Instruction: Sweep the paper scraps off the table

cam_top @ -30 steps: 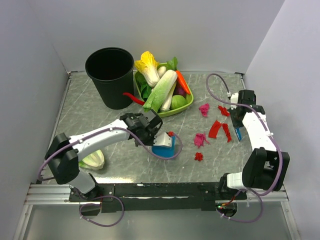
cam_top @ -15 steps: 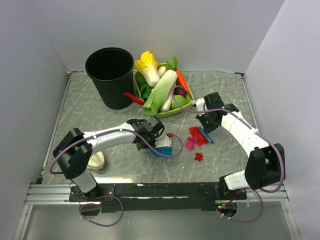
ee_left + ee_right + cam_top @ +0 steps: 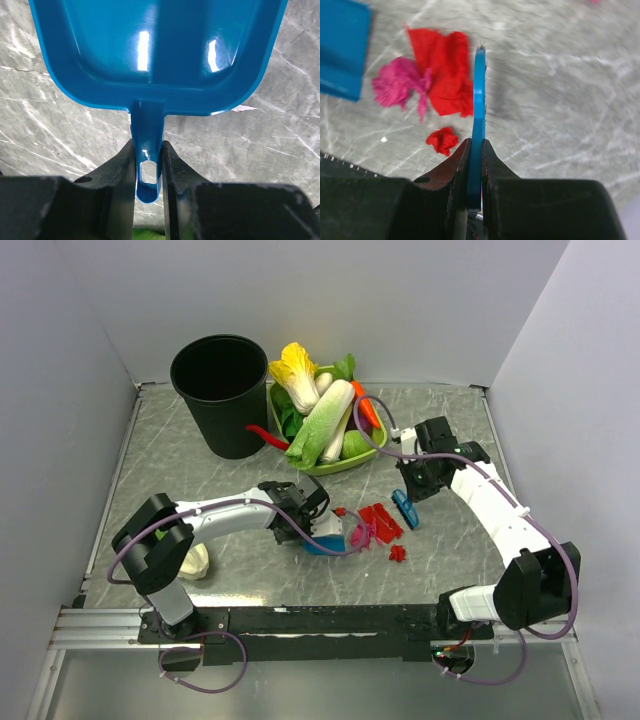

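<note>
My left gripper (image 3: 148,170) is shut on the handle of a blue dustpan (image 3: 155,45), which rests on the table (image 3: 190,480) with its mouth to the right. In the top view the dustpan (image 3: 322,542) sits just left of centre. Red paper scraps (image 3: 380,520) and a magenta wad (image 3: 360,534) lie bunched at its mouth, and a small red wad (image 3: 398,553) lies apart, nearer the front. My right gripper (image 3: 476,150) is shut on a thin blue brush (image 3: 478,100), whose edge stands beside the red scrap (image 3: 445,70). A magenta wad (image 3: 400,85) lies left of it.
A black bin (image 3: 220,390) stands at the back left. Beside it is a green tray (image 3: 372,452) of vegetables with a carrot (image 3: 365,405), and a red chili (image 3: 265,435) lies at its left. A pale cabbage piece (image 3: 195,562) lies by the left arm's base. Walls close three sides.
The right arm swept the brush left from the table's right side, pushing the scattered scraps into a bunch at the dustpan's mouth. The left arm shifted the dustpan slightly.
</note>
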`<state>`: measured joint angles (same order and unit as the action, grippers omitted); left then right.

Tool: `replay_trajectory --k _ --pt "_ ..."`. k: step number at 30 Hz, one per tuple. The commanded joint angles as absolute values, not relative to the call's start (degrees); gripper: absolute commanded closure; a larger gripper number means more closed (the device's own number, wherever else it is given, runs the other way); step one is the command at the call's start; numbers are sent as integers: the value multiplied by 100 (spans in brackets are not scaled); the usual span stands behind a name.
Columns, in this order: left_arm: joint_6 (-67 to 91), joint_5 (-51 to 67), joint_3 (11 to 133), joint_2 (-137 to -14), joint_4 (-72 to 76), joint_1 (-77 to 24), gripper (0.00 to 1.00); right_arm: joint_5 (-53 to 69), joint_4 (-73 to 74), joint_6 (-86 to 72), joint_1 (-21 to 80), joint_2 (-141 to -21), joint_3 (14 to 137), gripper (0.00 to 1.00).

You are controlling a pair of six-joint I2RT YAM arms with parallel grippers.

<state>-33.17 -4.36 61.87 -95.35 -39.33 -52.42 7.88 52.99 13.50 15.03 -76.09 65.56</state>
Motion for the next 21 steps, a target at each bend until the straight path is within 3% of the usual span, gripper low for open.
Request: replay_trajectory --k 1,5,14,18,21 --pt "-3287 -343 6310 -9615 -3885 -5247 99 62 5247 721 1354 -7663 6487 100" --pt "-3226 -264 6451 -9808 -3894 -5247 99 316 5151 563 1362 -7936 6390 100" --pt "-3077 -53 6854 -10283 -3692 -5273 96 2697 4975 -113 1634 -8393 6811 100" --pt "-3076 -53 7049 -10406 -3674 -5273 75 3049 4904 -158 1801 -8490 6847 100" --pt "-3076 26 7084 -10424 -3612 -5273 67 3076 4895 -141 1846 -8447 6812 100"
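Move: My right hand holds the broom up. The red scraps lie about 7 cm to its left, 3 cm nearer me and some 12 cm below, with the pink scrap 10 cm left and 4 cm back. The small red scrap is 3 cm left, 9 cm back, and the empty dustpan 18 cm left, 6 cm back. From my left hand, gripping the dustpan, those red scraps are about 16 cm right, 2 cm ahead and 3 cm below. I bring the broom down about 3 cm on the right side of the red scraps, edging a little right first, then sweep left some 9 cm, pushing the red and pink scraps at the dustpan while the wrist swings the bristles left and back about 25 degrees. My left hand keeps its grip, lowers the pan slightly and slides it about 3.5 cm right to meet them. ##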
